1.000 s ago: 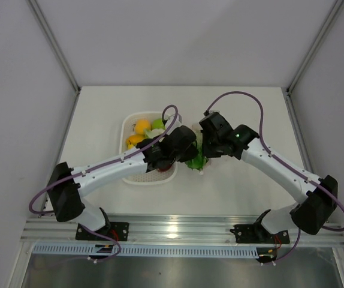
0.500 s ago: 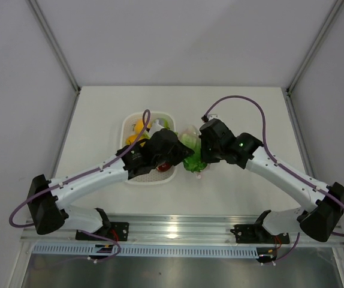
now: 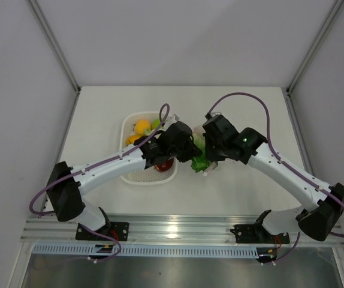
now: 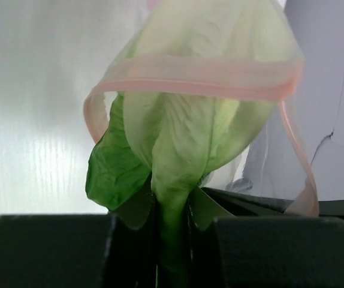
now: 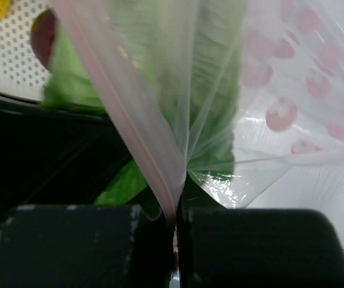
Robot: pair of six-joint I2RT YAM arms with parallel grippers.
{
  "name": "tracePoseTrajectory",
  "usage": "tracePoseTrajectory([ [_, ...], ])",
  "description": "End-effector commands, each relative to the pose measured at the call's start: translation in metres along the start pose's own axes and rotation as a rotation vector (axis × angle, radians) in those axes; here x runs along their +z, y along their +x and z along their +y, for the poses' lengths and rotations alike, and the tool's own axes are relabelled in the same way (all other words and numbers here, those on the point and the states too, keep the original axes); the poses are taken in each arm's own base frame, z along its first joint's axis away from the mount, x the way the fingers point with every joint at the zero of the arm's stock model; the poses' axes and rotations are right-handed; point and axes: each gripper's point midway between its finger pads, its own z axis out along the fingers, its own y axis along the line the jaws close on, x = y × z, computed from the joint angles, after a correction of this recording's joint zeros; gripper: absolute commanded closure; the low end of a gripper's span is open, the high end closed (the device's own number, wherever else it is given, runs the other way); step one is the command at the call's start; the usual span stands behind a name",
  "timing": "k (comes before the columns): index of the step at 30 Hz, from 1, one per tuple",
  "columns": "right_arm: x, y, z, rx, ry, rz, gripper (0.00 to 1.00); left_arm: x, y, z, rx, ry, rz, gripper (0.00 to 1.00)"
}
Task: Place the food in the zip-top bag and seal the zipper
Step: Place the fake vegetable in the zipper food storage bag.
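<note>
My left gripper (image 4: 172, 225) is shut on the stem of a leafy green-white lettuce (image 4: 178, 138). The lettuce's top pokes into the mouth of the clear zip-top bag, and the pink zipper (image 4: 202, 77) loops round its leaves. My right gripper (image 5: 177, 210) is shut on the bag's pink edge, holding the zip-top bag (image 5: 280, 114) up; its pink dots show on the right. From above, both grippers meet over the lettuce (image 3: 198, 162) just right of the basket. Two orange-yellow fruits (image 3: 142, 126), a lime-green fruit (image 3: 156, 124) and a dark red apple (image 3: 165, 164) lie in the basket.
The white perforated basket (image 3: 141, 175) stands left of centre, partly under my left arm. The right wrist view shows part of it behind the bag. White walls and metal posts close in the table on three sides.
My left gripper drew back left over the basket with the lettuce, then came right again to the bag. The right gripper stayed about in place, still pinching the bag.
</note>
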Motion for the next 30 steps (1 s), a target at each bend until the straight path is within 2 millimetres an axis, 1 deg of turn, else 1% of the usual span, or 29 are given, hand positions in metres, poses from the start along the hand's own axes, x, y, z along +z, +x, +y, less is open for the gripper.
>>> tracePoseTrajectory([
  [1,-0.018,-0.018,0.028,0.018,-0.142,-0.014,1.00,0.007,-0.008,-0.026,0.058,0.132,-0.036,1.00],
  [4,-0.020,-0.023,0.030,0.040,-0.171,-0.012,1.00,0.004,-0.009,-0.036,0.096,0.179,-0.060,0.99],
  [5,-0.020,-0.026,0.030,0.049,-0.180,-0.018,1.00,0.004,-0.008,-0.037,0.108,0.177,-0.057,0.99],
  [6,-0.018,-0.025,0.030,0.050,-0.182,-0.010,1.00,0.004,-0.008,-0.038,0.123,0.178,-0.056,0.99],
  [7,-0.017,-0.024,0.030,0.051,-0.186,-0.004,1.00,0.003,-0.007,-0.046,0.135,0.197,-0.045,0.98],
  [9,-0.015,-0.021,0.030,0.051,-0.190,0.002,1.00,0.005,-0.005,-0.049,0.187,0.206,-0.034,0.93],
  [10,-0.014,-0.020,0.030,0.051,-0.189,0.005,1.00,0.003,-0.006,-0.055,0.205,0.217,-0.032,0.90],
  [11,-0.014,-0.020,0.030,0.051,-0.190,0.004,1.00,0.005,-0.005,-0.058,0.237,0.213,-0.026,0.88],
  [12,-0.013,-0.019,0.028,0.050,-0.187,0.006,1.00,0.004,-0.006,-0.058,0.257,0.188,-0.016,0.87],
  [14,-0.012,-0.014,0.025,0.043,-0.180,0.015,1.00,0.010,-0.005,-0.051,0.288,0.142,-0.005,0.89],
  [15,-0.013,-0.014,0.021,0.040,-0.164,0.009,1.00,0.009,-0.011,-0.051,0.288,0.125,-0.018,0.91],
  [16,-0.013,-0.014,0.019,0.039,-0.152,0.004,1.00,0.011,-0.013,-0.049,0.280,0.118,-0.020,0.93],
  [17,-0.014,-0.013,0.015,0.033,-0.133,0.003,1.00,0.015,-0.013,-0.045,0.256,0.107,-0.008,0.99],
  [18,-0.015,-0.013,0.012,0.031,-0.124,0.001,1.00,0.019,-0.016,-0.042,0.236,0.096,0.000,0.99],
  [19,-0.017,-0.015,0.011,0.031,-0.121,-0.002,1.00,0.023,-0.015,-0.037,0.226,0.072,0.023,0.99],
  [20,-0.018,-0.015,0.012,0.030,-0.122,-0.005,1.00,0.022,-0.017,-0.043,0.225,0.066,0.029,0.99],
  [21,-0.019,-0.016,0.012,0.031,-0.124,-0.007,1.00,0.029,-0.023,-0.047,0.231,0.028,0.009,0.99],
  [22,-0.018,-0.016,0.011,0.034,-0.120,-0.006,1.00,0.023,-0.028,-0.062,0.249,0.026,-0.011,0.99],
  [23,-0.018,-0.017,0.010,0.039,-0.117,-0.011,1.00,0.024,-0.025,-0.048,0.317,-0.048,0.001,0.99],
  [24,-0.017,-0.017,0.007,0.046,-0.108,-0.010,1.00,0.022,-0.016,-0.052,0.366,-0.057,0.005,0.99],
  [25,-0.015,-0.018,0.005,0.050,-0.102,-0.011,1.00,0.020,-0.020,-0.068,0.391,-0.040,-0.021,0.99],
  [26,-0.013,-0.020,0.000,0.061,-0.094,-0.012,1.00,0.016,-0.010,-0.069,0.435,-0.034,-0.005,0.99],
  [27,-0.010,-0.021,-0.003,0.068,-0.087,-0.014,1.00,0.010,-0.007,-0.076,0.445,-0.001,0.001,0.99],
  [28,-0.009,-0.022,-0.005,0.073,-0.091,-0.013,1.00,0.014,0.004,-0.065,0.466,-0.003,0.035,0.99],
  [29,-0.006,-0.023,-0.010,0.087,-0.086,-0.014,1.00,0.012,0.005,-0.080,0.462,0.078,0.026,0.99],
  [30,-0.006,-0.023,-0.012,0.088,-0.086,-0.012,1.00,0.016,0.014,-0.068,0.462,0.082,0.056,0.99],
])
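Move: Just ahead of the left hand, which already pinches the leafy lettuce, the bag's mouth has its middle about 3 cm forward, 3 cm right and 4 cm lower. The red apple lies roughly 4 cm forward, 13 cm left and 15 cm down; the white tray's middle is some 11 cm forward, 19 cm left and 18 cm below. From the right hand, still gripping the rim, the mouth's middle is about 5 cm forward, 2 cm left and 2 cm down. Pushing the lettuce on towards the bag mouth, the left hand goes about 5 cm right and some 2 cm forward, turning clockwise and lifting its left side about 15 degrees, grip kept. The right hand keeps its shut fingers on the rim, rises a little first, then gives way late, ending about 2 cm forward, up and slightly less to the right. ##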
